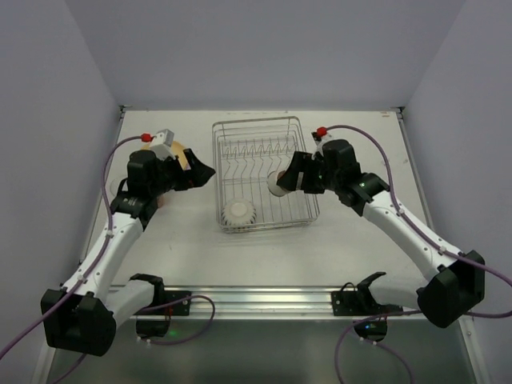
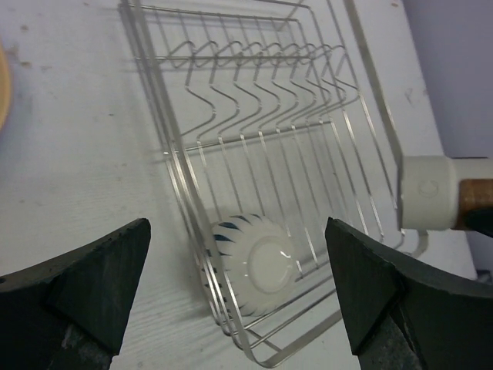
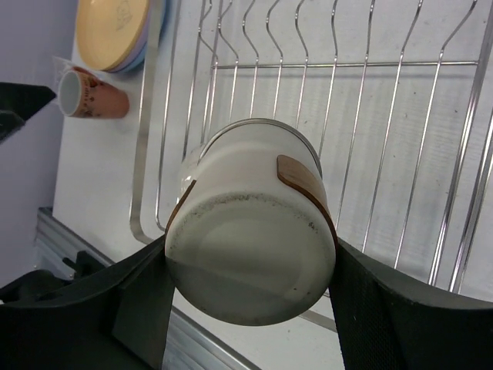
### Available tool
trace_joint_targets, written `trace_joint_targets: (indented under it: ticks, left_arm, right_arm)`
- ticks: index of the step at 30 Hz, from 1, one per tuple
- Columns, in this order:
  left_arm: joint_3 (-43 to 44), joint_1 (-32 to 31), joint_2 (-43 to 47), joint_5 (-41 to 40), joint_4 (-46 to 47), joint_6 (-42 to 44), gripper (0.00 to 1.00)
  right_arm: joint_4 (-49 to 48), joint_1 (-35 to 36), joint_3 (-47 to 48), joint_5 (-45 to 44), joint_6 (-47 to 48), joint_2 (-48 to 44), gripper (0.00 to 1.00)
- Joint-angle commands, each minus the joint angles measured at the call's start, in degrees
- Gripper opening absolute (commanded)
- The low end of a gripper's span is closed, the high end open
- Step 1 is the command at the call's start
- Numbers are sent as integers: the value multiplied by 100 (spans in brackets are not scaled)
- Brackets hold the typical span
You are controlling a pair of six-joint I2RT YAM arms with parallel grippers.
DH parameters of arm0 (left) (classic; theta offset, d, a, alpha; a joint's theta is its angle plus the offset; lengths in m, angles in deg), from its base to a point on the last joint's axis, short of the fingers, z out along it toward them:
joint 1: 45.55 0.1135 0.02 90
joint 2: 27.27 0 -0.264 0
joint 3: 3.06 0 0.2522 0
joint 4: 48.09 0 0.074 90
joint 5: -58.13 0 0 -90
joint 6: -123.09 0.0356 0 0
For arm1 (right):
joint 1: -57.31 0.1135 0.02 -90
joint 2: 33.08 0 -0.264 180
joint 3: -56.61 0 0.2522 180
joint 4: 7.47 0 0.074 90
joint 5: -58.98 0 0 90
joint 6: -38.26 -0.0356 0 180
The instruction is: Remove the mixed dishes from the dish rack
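The silver wire dish rack (image 1: 256,122) stands mid-table. A white ribbed bowl (image 1: 238,212) lies upside down in its near left corner, also seen in the left wrist view (image 2: 258,262). My right gripper (image 1: 286,178) is shut on the brown-and-cream cup (image 1: 278,183), holding it over the rack's right half. In the right wrist view the cup (image 3: 250,247) fills the space between both fingers of the gripper (image 3: 250,262). My left gripper (image 1: 202,170) is open and empty at the rack's left side, aimed toward the bowl (image 2: 239,231).
A yellow-orange plate (image 3: 112,31) tops a stack on the table left of the rack (image 3: 146,139). A small pink mug (image 3: 88,94) stands upright beside it. A metal rail (image 1: 256,300) runs along the near edge. Lavender walls enclose the table.
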Motion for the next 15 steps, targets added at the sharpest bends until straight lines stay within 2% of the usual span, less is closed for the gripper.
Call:
trace_joint_targets:
  ticks: [1,2,7,15]
  left_arm:
    - [-290,-126,64,1438,1060,-402,100]
    - [-430,-127,56,1634,1497,-664,100]
    - [-607,-179,55,2408,2081,-1141,100]
    - [-1072,-311,100,3543,4233,-2608,100]
  right_arm:
    - [-1111,-241,-411,1259,-282,-437,41]
    - [-1382,-320,-621,1347,-308,-542,41]
    - [-2473,-593,-1378,2041,-712,-1393,42]
    - [-3652,-760,-1958,2877,-1090,-1747,42]
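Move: Held by its base in the right hand, the white mug lies about 22 cm to the right of the open left gripper, roughly 3 cm back and about level with it. From the right hand, the left gripper is some 25 cm left and 3 cm ahead. The fluted bowl in the rack sits about 10 cm right of the left hand, 5 cm back and 17 cm below; from the right hand it is 15 cm left, 3 cm back, equally low. Closing in on the mug, the empty left gripper sweeps about 8 cm right while drawing back and then rising some 5 cm each, its wide-open fingers swinging clockwise and levelling towards it. The right hand keeps its grip, lifting the mug about 6 cm and drawing back 4 cm, and tilts some 25 degrees so its fingers come up towards level, facing the left hand. ##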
